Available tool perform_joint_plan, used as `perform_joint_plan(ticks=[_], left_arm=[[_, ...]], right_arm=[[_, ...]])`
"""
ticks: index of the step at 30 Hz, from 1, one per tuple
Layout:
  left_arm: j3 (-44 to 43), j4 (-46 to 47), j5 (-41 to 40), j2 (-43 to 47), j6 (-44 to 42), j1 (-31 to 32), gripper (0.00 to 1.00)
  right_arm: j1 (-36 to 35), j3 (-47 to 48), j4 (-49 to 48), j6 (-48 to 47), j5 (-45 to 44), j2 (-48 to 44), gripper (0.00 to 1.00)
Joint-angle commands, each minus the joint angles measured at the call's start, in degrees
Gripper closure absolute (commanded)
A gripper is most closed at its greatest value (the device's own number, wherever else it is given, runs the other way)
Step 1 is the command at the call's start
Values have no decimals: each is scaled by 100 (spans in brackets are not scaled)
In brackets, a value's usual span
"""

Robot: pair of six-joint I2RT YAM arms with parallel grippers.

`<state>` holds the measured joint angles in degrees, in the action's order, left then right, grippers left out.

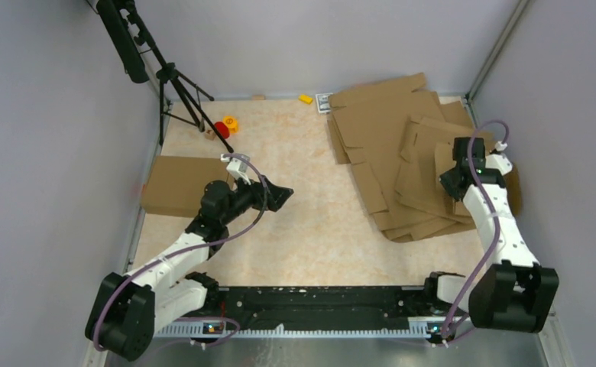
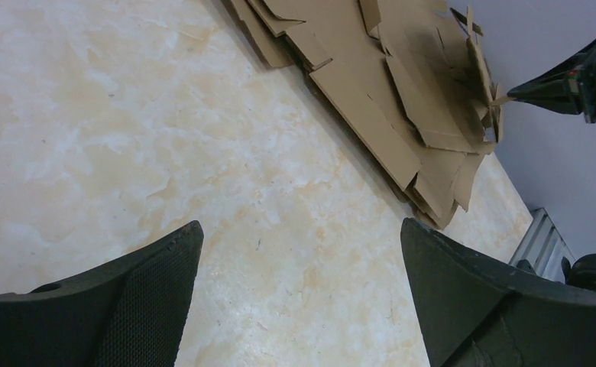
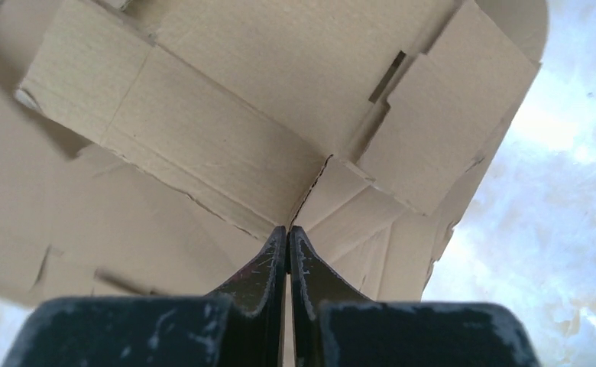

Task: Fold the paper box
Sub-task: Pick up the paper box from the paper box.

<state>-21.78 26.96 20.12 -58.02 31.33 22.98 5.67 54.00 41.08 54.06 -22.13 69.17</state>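
The paper box [image 1: 421, 141] lies as a brown cardboard blank on top of a pile of several such blanks at the right of the table. It fills the right wrist view [image 3: 226, 138] with creased panels and a slot. My right gripper [image 1: 449, 183] [image 3: 289, 228] is shut, its tips together against a cut edge of the blank; the edge is pinched between them. From the left wrist camera, the right gripper [image 2: 566, 80] points at a raised flap of the pile [image 2: 402, 84]. My left gripper [image 1: 280, 196] [image 2: 299, 223] hangs wide open above bare table, left of the pile.
A flat brown cardboard piece [image 1: 176, 183] lies at the left edge behind the left arm. A black tripod [image 1: 180, 84] stands at the back left, with small red [image 1: 222, 128] and yellow [image 1: 305, 99] objects near the back wall. Grey walls close in three sides.
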Motion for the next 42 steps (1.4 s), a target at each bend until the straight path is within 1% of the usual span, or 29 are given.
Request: perform_joint_plan(ticks=[1,5,8,9,11,13,14,17,20,22,23,26,28,30,32,36,42], left_arm=[[-195,235,78,-67,-31,22,1],[-187,257,76,-94,-22,21,1],[-195,266,92,-121,-14,21,1],[-195,274,98,-130,-13,20,1],[-195,275,84,-152,-22,19,1],[-202,280,82,-180,-22,28,1],[-208,283,86,-194,-22,22,1],[-226,296,130,-241,3,21,1],[-221,333,163,-293,37,21,1],[-222,364,178,-349,55,26,1],[-230,385,207,-392,69,26,1],[-247,444,324,-504,116,30,1],[-270,457,390,-570,135,25,1],[-282,479,449,-638,157,26,1],[-296,532,515,-702,186,27,1],[-314,555,589,-778,204,24,1],[-293,468,397,-712,141,30,1]], right_arm=[[-269,478,449,-156,418,-713,100],[-277,1228,950,-342,-259,-1035,100],[-277,1797,1156,-551,-639,-1021,100],[-277,1983,1181,-633,-553,-999,100],[-282,2205,1098,-795,105,-965,100],[-341,2117,561,-1178,1140,-1060,100],[-402,1945,245,-1209,1526,-1175,100],[-605,1228,-648,-1075,2379,-1529,100],[-1030,594,-1260,-540,2843,-1679,100],[-1483,136,-1658,-133,2952,-1705,100],[-1895,-191,-1926,49,2874,-1710,100],[-2894,-721,-2625,510,2368,-1643,100],[-3389,-860,-2897,622,2006,-1491,100],[-3638,-862,-3185,679,1819,-1302,100],[-3702,-736,-3488,647,1818,-1084,100],[-3726,-40,-3609,415,1813,-509,100],[-3787,957,-3971,306,2586,126,100]])
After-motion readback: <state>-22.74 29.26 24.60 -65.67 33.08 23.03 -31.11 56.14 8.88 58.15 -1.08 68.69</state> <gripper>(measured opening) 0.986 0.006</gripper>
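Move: About 43 cm to the right hand's left, 3 cm farther out and 12 cm below lies the bare middle of the table, the side towards which its already pinched paper box is taken. The cardboard pile's middle is some 19 cm ahead of the right hand, 6 cm left and 11 cm down; the pile's left flap is roughly 25 cm ahead, 29 cm left and 12 cm below. From the left hand, the bare middle is about 4 cm ahead, 5 cm right and 16 cm down. Hoisting the pinched paper box some 17 cm, the right hand then sweeps about 29 cm left towards the bare table, dipping about 10 cm on the way before rising again. Its wrist swings roughly 50 degrees counter-clockwise and tips the fingers up to point forward-left, shut on the cardboard throughout. The open left hand sinks a couple of centimetres. ##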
